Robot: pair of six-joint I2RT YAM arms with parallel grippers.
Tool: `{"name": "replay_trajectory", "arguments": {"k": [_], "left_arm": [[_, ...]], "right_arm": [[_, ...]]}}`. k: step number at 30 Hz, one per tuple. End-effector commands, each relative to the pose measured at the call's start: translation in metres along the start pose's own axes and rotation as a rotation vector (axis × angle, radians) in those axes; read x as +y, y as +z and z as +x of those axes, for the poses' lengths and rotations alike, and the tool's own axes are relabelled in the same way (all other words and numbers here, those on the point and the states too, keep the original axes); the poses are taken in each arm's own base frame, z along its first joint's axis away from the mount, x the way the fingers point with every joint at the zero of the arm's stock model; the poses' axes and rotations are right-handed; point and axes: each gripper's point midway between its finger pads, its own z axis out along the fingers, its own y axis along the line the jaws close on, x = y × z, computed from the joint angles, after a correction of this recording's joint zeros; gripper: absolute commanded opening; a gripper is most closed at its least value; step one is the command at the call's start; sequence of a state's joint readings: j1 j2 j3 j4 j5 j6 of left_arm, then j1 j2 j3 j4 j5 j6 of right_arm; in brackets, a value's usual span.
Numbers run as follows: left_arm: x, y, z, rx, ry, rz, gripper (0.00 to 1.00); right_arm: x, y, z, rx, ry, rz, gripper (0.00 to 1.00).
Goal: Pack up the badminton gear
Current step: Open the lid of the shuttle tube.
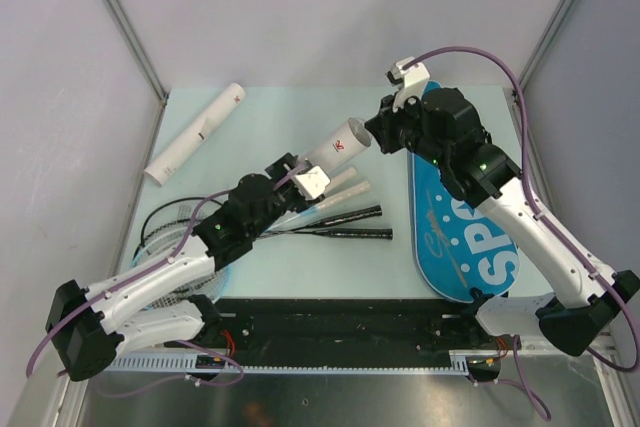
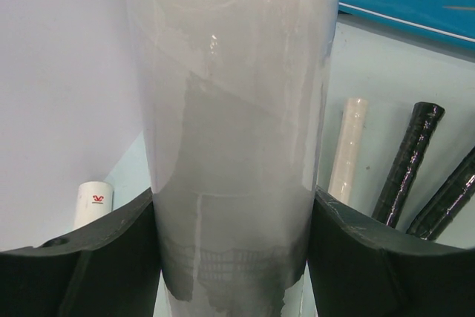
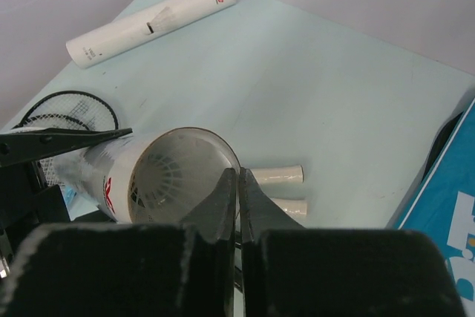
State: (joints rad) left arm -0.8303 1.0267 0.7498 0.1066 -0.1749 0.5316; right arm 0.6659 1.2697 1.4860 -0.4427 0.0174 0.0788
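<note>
My left gripper [image 1: 318, 163] [image 2: 234, 257] is shut on a long white tube [image 1: 338, 147] [image 2: 234, 109] [image 3: 111, 176], holding it tilted above the table with its open mouth toward my right gripper. A white feather shuttlecock [image 3: 159, 183] sits inside that tube. My right gripper [image 1: 375, 132] [image 3: 238, 176] is shut, its tips at the right edge of the tube's rim; nothing shows between them. Four rackets lie below, with white handles [image 1: 345, 182] [image 3: 274, 176] and black handles [image 1: 350, 215] [image 2: 408, 161]. The blue-black bag [image 1: 465, 237] [image 3: 453, 235] lies at the right.
A second white tube [image 1: 195, 135] [image 3: 152, 20] lies at the table's far left, near the wall. The racket heads [image 1: 170, 227] [image 3: 70, 109] lie under my left arm at the near left. Grey walls stand along both sides of the table.
</note>
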Motion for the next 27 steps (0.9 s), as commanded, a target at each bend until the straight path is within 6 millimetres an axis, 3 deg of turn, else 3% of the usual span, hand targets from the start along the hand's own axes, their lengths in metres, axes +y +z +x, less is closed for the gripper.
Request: {"name": "replay_trajectory", "arguments": {"k": [1,3,4,8,10,11,12,13,14,20,27], "left_arm": [[0.014,-0.003,-0.023,-0.11,-0.004,-0.07,0.17],[0.021,-0.002,-0.028,-0.17,-0.018,-0.12,0.13],[0.016,0.0,-0.022,-0.18,-0.021,-0.108,0.13],[0.022,-0.003,-0.042,-0.292,-0.074,-0.118,0.13],[0.022,-0.008,-0.046,-0.324,-0.071,-0.122,0.13],[0.021,-0.01,-0.049,-0.34,-0.073,-0.116,0.13],[0.02,-0.013,-0.049,-0.35,-0.074,-0.111,0.13],[0.016,-0.014,-0.052,-0.368,-0.069,-0.088,0.14],[0.014,-0.015,-0.053,-0.376,-0.068,-0.077,0.14],[-0.005,-0.025,-0.064,-0.453,-0.068,0.029,0.16],[-0.019,-0.032,-0.067,-0.489,-0.029,0.09,0.15]], "right_arm": [[0.0,-0.011,-0.016,-0.06,0.025,0.014,0.0],[-0.008,-0.022,-0.026,-0.093,0.041,0.057,0.0],[-0.013,-0.027,-0.028,-0.1,0.052,0.074,0.0],[-0.03,-0.055,-0.042,-0.15,0.147,0.097,0.0],[-0.028,-0.065,-0.044,-0.156,0.168,0.048,0.0],[-0.038,-0.074,-0.044,-0.169,0.185,0.059,0.0],[-0.031,-0.077,-0.043,-0.161,0.218,0.004,0.0],[-0.04,-0.08,-0.046,-0.175,0.241,0.0,0.0],[-0.024,-0.085,-0.042,-0.153,0.249,-0.107,0.0],[0.014,-0.089,-0.028,-0.098,0.376,-0.44,0.0],[0.031,-0.081,-0.024,-0.065,0.426,-0.565,0.0]]}}
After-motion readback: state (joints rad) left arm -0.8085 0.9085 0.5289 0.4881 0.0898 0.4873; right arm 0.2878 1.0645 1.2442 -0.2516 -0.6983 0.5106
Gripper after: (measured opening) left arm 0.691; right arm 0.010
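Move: The clear lid on the raised mouth of the shuttle tube has its middle about 3 cm left and 2 cm back of the right hand, whose fingertips are on its rim. From the left hand, which holds the tube's body, the lid is some 11 cm right, 2 cm ahead and 12 cm up. On the table about 38 cm below the right hand lie the white racket grips, 13 cm ahead and 5 cm left, and the blue bag, 13 cm ahead and 31 cm right. Keep the right fingers pinched on the lid's rim and pull it off the tube mouth, sharply right about 9 cm and up some 5 cm. Then swing back left and down while drawing back towards the base, rolling the hand's left side up. Keep the left grip on the tube, easing it back, up and a little right, turning clockwise. ##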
